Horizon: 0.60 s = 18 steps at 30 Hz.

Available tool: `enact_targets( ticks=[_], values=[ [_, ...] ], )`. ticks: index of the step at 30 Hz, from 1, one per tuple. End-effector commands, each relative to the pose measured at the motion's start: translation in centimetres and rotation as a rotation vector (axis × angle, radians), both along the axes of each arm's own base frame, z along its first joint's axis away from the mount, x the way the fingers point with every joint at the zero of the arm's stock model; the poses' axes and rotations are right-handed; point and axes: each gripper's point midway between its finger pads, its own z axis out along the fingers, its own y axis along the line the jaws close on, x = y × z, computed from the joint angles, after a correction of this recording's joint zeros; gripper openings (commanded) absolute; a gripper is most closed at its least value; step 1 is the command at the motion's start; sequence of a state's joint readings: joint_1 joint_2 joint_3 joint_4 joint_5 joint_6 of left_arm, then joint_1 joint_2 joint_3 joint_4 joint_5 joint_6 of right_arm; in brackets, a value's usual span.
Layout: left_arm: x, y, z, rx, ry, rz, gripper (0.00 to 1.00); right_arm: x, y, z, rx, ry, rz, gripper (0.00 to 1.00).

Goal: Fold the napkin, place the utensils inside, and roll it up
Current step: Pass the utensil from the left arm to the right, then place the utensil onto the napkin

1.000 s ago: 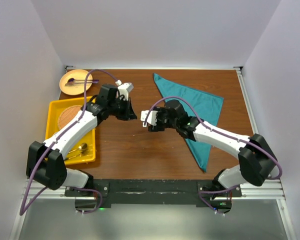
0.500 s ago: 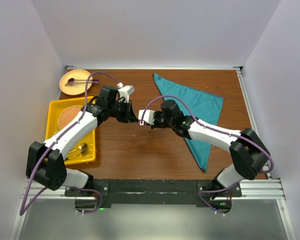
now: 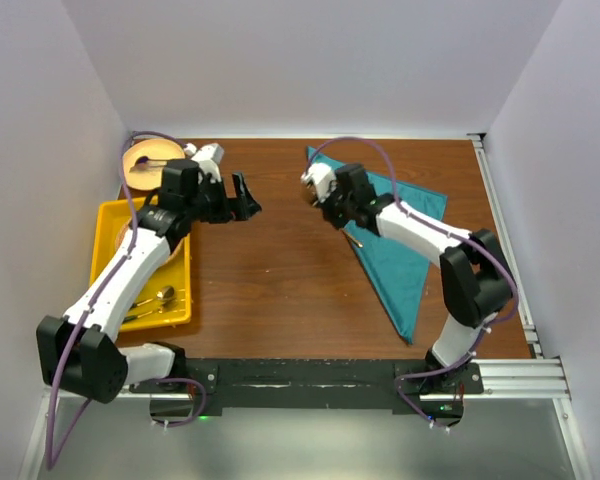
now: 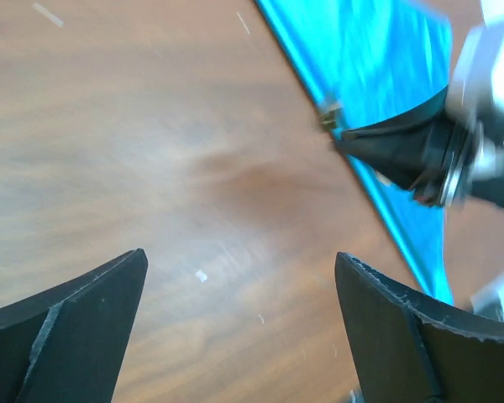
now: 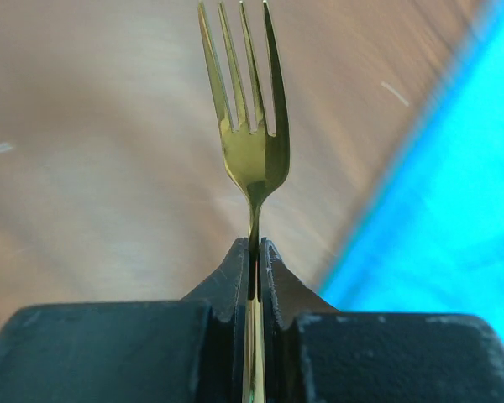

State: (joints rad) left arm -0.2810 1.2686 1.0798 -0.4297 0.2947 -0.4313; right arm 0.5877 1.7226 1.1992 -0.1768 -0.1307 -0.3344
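The teal napkin [image 3: 405,215] lies folded into a triangle on the right half of the table. My right gripper [image 5: 256,243] is shut on the thin handle of a gold fork [image 5: 250,143]. Its tines stick out past the fingertips, over bare wood just left of the napkin's edge [image 5: 454,193]. From above, this gripper [image 3: 335,213] hovers at the napkin's upper left side. My left gripper [image 3: 245,195] is open and holds nothing, a hand's width left of the right one. Its view shows the fork tip [image 4: 328,117] and the napkin [image 4: 378,50]. More gold utensils [image 3: 158,298] lie in the tray.
A yellow tray [image 3: 108,215] sits at the left edge with a round cork mat [image 3: 140,232] in it. Behind it stands a shallow plate [image 3: 140,165] holding a purple-tipped stick. White walls enclose the table on three sides.
The two grippers met at mid-table. The right one shut on the fork and the left one let go. The left drew back left, and the right carried the fork toward the napkin.
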Motion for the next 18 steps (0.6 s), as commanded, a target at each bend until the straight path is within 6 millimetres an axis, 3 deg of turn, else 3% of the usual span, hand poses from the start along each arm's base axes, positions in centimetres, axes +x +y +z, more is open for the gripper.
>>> enact_targets(
  ticks=[1, 7, 14, 18],
  values=[
    [2.0, 1.2, 4.3, -0.05, -0.144, 0.114, 1.0, 3.0, -6.3, -1.1, -0.01, 0.218, -0.4, 0.0],
    [1.7, -0.3, 2.9, -0.116, -0.118, 0.054, 0.98, 4.4, -10.1, -3.8, -0.048, 0.356, -0.55, 0.0],
    [1.3, -2.0, 1.1, -0.194, -0.077, -0.011, 0.96, 4.7, -10.8, -6.5, -0.091, 0.409, -0.532, 0.0],
    [1.2, -2.3, 0.3, -0.202, -0.064, -0.022, 0.96, 5.0, -10.6, -7.0, -0.1, 0.423, -0.53, 0.0]
  ],
)
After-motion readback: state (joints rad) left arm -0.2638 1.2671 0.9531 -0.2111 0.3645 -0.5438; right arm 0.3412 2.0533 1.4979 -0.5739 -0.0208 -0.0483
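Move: The right hand already pinches the fork, whose middle is about 1 cm back and 1 cm right of the grip. The folded napkin's middle lies roughly 20 cm to this hand's right, 3 cm ahead and 11 cm below. From the empty, open left hand, the napkin's middle is some 38 cm right, about 4 cm ahead and 20 cm below. Right hand swings the pinched fork 12 cm right, slightly forward, sinking 9 cm over the napkin's left part, turning clockwise. ##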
